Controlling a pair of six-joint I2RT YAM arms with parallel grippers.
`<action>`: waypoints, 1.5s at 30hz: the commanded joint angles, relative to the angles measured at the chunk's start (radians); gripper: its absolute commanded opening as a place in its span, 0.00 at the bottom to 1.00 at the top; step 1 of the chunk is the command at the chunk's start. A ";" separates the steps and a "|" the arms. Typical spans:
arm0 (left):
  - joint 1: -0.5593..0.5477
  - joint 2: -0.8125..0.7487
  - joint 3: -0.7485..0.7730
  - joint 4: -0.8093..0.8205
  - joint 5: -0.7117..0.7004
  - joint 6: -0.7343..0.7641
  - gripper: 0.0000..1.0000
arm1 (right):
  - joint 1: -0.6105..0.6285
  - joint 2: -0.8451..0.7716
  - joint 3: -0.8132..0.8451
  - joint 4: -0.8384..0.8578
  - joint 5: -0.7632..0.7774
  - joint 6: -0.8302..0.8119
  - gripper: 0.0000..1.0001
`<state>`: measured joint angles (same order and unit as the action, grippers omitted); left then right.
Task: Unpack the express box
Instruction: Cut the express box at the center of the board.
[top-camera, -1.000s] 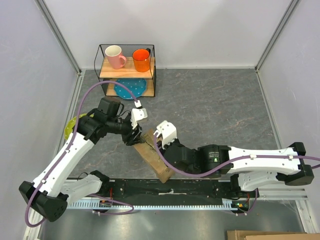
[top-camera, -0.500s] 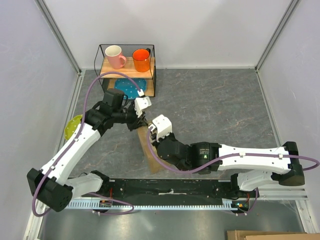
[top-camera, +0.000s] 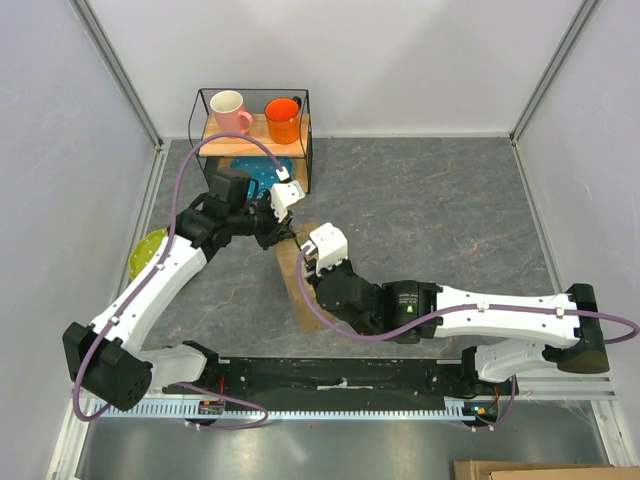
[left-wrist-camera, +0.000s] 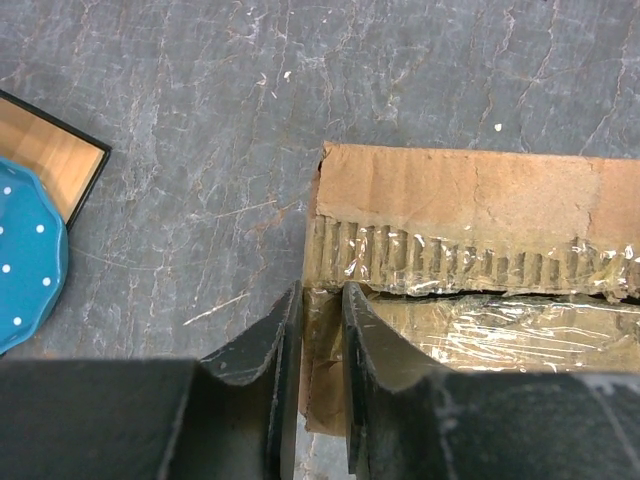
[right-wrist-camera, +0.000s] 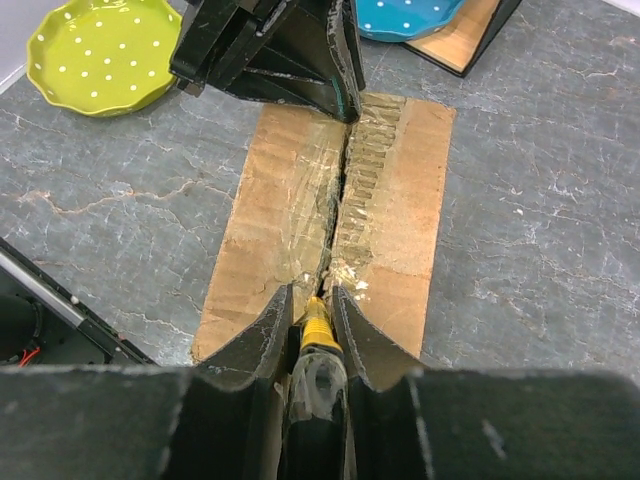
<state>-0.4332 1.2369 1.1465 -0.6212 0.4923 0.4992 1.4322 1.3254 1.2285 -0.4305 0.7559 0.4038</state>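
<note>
The express box (top-camera: 297, 290) is a brown carton lying long and flat-looking on the grey table, its taped top seam (right-wrist-camera: 335, 215) split open. My left gripper (top-camera: 289, 232) is at the box's far end, its jaws shut on the taped cardboard edge (left-wrist-camera: 322, 330) there. My right gripper (right-wrist-camera: 311, 292) sits over the near end of the seam, shut on a yellow-tipped tool (right-wrist-camera: 316, 326). The tool's tip rests in the slit. In the left wrist view the box top (left-wrist-camera: 470, 195) shows torn tape and bare corrugation.
A black wire rack (top-camera: 305, 130) stands at the back with a pink mug (top-camera: 230, 112) and an orange mug (top-camera: 283, 120) on its wooden shelf. A blue dotted plate (top-camera: 262, 172) lies under the shelf. A green dotted plate (top-camera: 148, 250) lies left of the box.
My left gripper has moved toward the far end of the box and closed on its edge. The box has swung more lengthwise, and the right gripper has followed it along the seam.
</note>
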 joint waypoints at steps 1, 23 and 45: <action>0.048 0.070 -0.062 0.021 -0.365 0.045 0.02 | 0.027 -0.038 -0.026 -0.177 -0.151 0.067 0.00; -0.032 0.035 -0.140 0.098 -0.544 0.045 0.02 | 0.069 -0.135 -0.018 -0.309 -0.231 0.217 0.00; -0.121 -0.091 0.071 -0.087 -0.276 -0.113 0.07 | 0.077 -0.350 -0.053 -0.450 -0.112 0.309 0.00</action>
<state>-0.5529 1.1595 1.1465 -0.6395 0.1459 0.4515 1.5040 1.0496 1.1950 -0.8478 0.6010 0.6662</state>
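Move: The right hand holds the cutter with its blade already in the taped seam of the express box; the box's middle lies about 2 cm ahead, 2 cm left and 9 cm below that hand. The left hand already pinches the far end of the box, whose middle is some 6 cm back, 3 cm right and 7 cm below it. From the left hand the blue plate stands roughly 20 cm ahead and 7 cm left, the green plate about 26 cm left and 2 cm ahead, both some 14 cm lower. Back and to the right, the right hand draws the cutter towards the near end of the seam, slowly at first, then in a quick pull of about 5 cm that also dips, and finally rises while sliding further right. The left hand keeps its pinch, then goes forward and left some 8 cm, turning counter-clockwise; its fingers shut fully, the box no longer between them, and it returns to the box's far end. ##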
